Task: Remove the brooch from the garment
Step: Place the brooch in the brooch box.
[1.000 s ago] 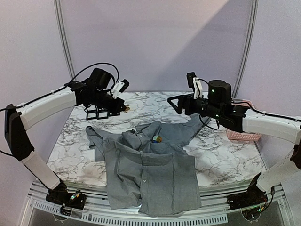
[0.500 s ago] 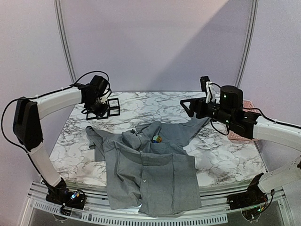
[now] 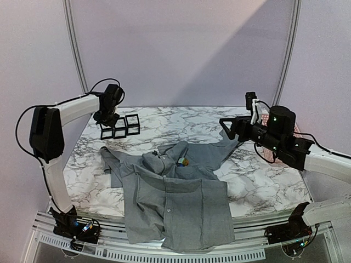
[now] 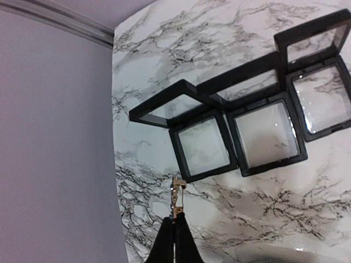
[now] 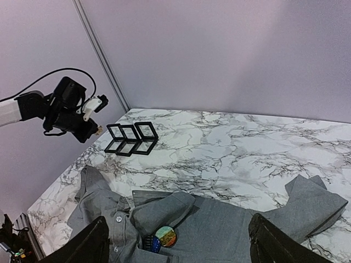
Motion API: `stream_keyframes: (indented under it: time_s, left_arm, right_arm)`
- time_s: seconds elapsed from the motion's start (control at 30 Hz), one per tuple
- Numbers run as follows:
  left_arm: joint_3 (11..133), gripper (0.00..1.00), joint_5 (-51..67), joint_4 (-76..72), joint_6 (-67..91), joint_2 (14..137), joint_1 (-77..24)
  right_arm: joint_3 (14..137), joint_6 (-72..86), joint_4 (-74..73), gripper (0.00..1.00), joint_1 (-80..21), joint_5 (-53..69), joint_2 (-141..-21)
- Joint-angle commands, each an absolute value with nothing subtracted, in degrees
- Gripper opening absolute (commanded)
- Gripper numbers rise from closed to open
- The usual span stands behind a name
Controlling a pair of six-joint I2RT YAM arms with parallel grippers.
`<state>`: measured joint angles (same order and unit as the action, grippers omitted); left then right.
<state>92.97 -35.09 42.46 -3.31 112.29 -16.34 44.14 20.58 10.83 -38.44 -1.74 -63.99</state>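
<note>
The grey garment [image 3: 175, 197] lies spread on the marble table, its lower part hanging over the near edge. Two round brooches, one colourful [image 3: 183, 161] [image 5: 166, 236] and one dark blue [image 5: 149, 242], sit by its collar. My left gripper [image 3: 106, 120] [image 4: 176, 220] is shut on a small gold brooch [image 4: 177, 198], held well above the table beside the nearest of three black boxes. My right gripper [image 3: 228, 128] [image 5: 178, 222] hangs open and holds nothing, above the garment's right sleeve [image 5: 315, 205].
Three open black display boxes [image 3: 120, 127] [image 4: 241, 131] [image 5: 131, 139] with clear panels stand in a row at the back left of the table [image 3: 181, 118]. The purple wall [image 4: 55, 142] runs close along the table's left edge.
My left arm has swung back and left, carrying the gold brooch down beside the boxes. My right arm has drawn back to the right, away from the garment's middle.
</note>
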Motion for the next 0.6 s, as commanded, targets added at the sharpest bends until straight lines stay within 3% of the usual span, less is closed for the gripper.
stream_keyframes:
  time_s: [0.0, 0.4, 0.57]
  left_arm:
    - [97.4, 0.0, -39.33, 43.51, -4.54, 116.9, -15.55]
    - [104.07, 0.0, -46.32, 44.73, -9.98, 125.89, -14.58]
    - [103.45, 0.0, -44.17, 43.9, -9.27, 126.95, -13.47]
  right_arm:
    - [42.54, 20.63, 11.64, 0.87, -37.93, -1.76, -61.2]
    - [39.54, 22.35, 11.89, 0.88, -37.84, -2.25, -55.94]
    - [39.73, 22.74, 11.85, 0.88, -37.83, -2.46, -56.16]
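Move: The brooch hangs from my shut left fingers. The leftmost brooch box, open and empty, lies about 7 cm ahead, 5 cm to the left and some 13 cm below. The middle box is some 8 cm to the right of that box, and the right box about 16 cm to the right of it and 2 cm farther out. From my empty right hand, the leftmost box lies roughly 24 cm ahead, 65 cm left and 27 cm below. Still pinching the brooch, my left hand eases forward and sinks about 3.5 cm each way, drifting some 2 cm left, towards the leftmost box, while it rolls about 12 degrees so its left side rises. My open right hand backs off, up and to the right, some 3 cm in all, away from the garment. ##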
